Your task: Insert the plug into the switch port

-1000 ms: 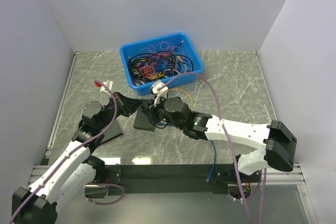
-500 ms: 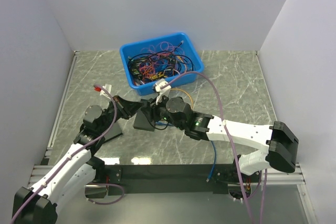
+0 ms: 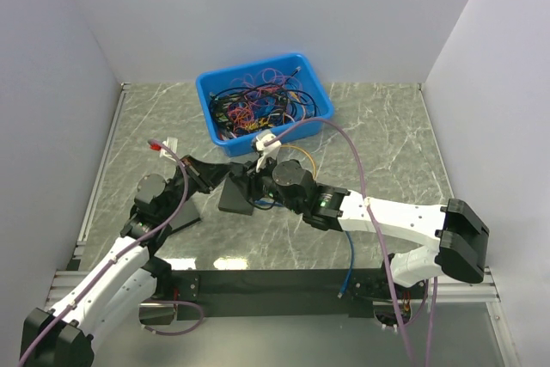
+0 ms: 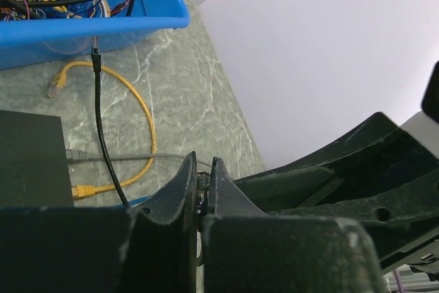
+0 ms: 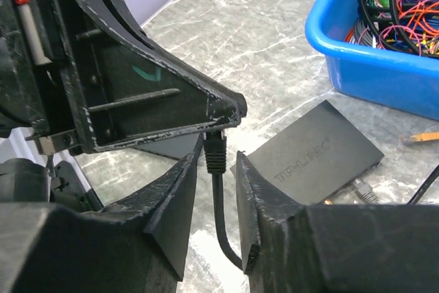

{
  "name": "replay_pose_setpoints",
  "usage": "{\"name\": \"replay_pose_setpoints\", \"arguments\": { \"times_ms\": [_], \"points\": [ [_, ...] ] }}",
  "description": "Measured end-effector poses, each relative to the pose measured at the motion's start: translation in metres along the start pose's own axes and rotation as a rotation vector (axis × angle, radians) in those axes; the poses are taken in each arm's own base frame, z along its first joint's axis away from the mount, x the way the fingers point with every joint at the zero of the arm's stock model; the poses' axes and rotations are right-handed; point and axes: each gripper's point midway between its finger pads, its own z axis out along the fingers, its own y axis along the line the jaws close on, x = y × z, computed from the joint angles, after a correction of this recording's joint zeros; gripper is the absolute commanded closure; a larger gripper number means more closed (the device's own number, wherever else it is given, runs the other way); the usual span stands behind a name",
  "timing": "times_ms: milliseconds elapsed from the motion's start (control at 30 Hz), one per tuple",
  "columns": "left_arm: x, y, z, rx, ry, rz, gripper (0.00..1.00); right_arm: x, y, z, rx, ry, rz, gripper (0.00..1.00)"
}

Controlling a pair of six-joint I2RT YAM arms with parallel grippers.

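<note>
The plug (image 5: 215, 152) is black with a black cable hanging below it. My left gripper (image 3: 225, 171) is shut on the plug's top end, and its dark fingers (image 5: 158, 94) reach in from the left in the right wrist view. In the left wrist view the left gripper (image 4: 201, 169) shows its jaws pressed together on a small dark piece. My right gripper (image 5: 219, 150) is open, its jaws on either side of the plug without touching it. The switch (image 3: 236, 197) is a flat black box (image 5: 322, 149) lying on the table well below both grippers.
A blue bin (image 3: 275, 135) full of tangled cables stands behind the switch. A yellow cable (image 4: 147, 114) loops on the marble table between bin and switch. A grey cable (image 4: 123, 158) runs to the switch's side. White walls close in the left, back and right.
My right gripper's jaws have opened off the plug, which stays pinched in the left gripper. Both arms have shifted only slightly.
</note>
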Motion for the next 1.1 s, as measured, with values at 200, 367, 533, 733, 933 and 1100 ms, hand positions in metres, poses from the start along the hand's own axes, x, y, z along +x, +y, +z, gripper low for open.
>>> {"name": "replay_pose_setpoints", "arguments": {
  "times_ms": [200,367,533,733,933,1100],
  "points": [
    [-0.002,-0.001,0.0,0.0,-0.01,-0.005,0.99,0.006,-0.001,0.002,0.004,0.013,0.003,0.68],
    [-0.002,-0.001,0.0,0.0,-0.012,-0.013,1.0,0.012,-0.002,0.005,0.009,0.027,0.0,0.68],
    [-0.002,-0.001,0.0,0.0,-0.012,-0.017,0.99,0.014,-0.003,0.006,0.009,0.034,-0.001,0.69],
    [-0.002,-0.001,0.0,-0.001,-0.011,-0.017,0.99,0.016,-0.003,0.007,0.01,0.037,-0.002,0.76],
    [-0.002,0.001,0.001,-0.009,-0.011,-0.019,0.99,0.018,-0.003,0.009,0.011,0.041,-0.001,0.92],
    [-0.002,0.004,0.001,-0.016,-0.014,-0.02,1.0,0.019,-0.003,0.011,0.014,0.045,-0.002,1.0]
  ]
}}
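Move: The black cable hangs from the plug that the left fingers hold. The stretch just under the plug's boot is about 2 cm below the right hand and 1 cm to its left, between its open fingers; it lies about 4 cm below the left hand. From the right hand, the TP-Link switch is some 5 cm ahead and 15 cm below, the second switch about 17 cm left and 2 cm back, and the blue bin some 25 cm ahead and 8 cm right. The right fingers close around the black cable just under the plug's boot and pinch it, after the open hand has sunk about 2 cm alongside it, away from the left fingertips; most of the closing comes late. The hand's tilt barely changes, and the left hand holds still with its grip on the plug kept. ##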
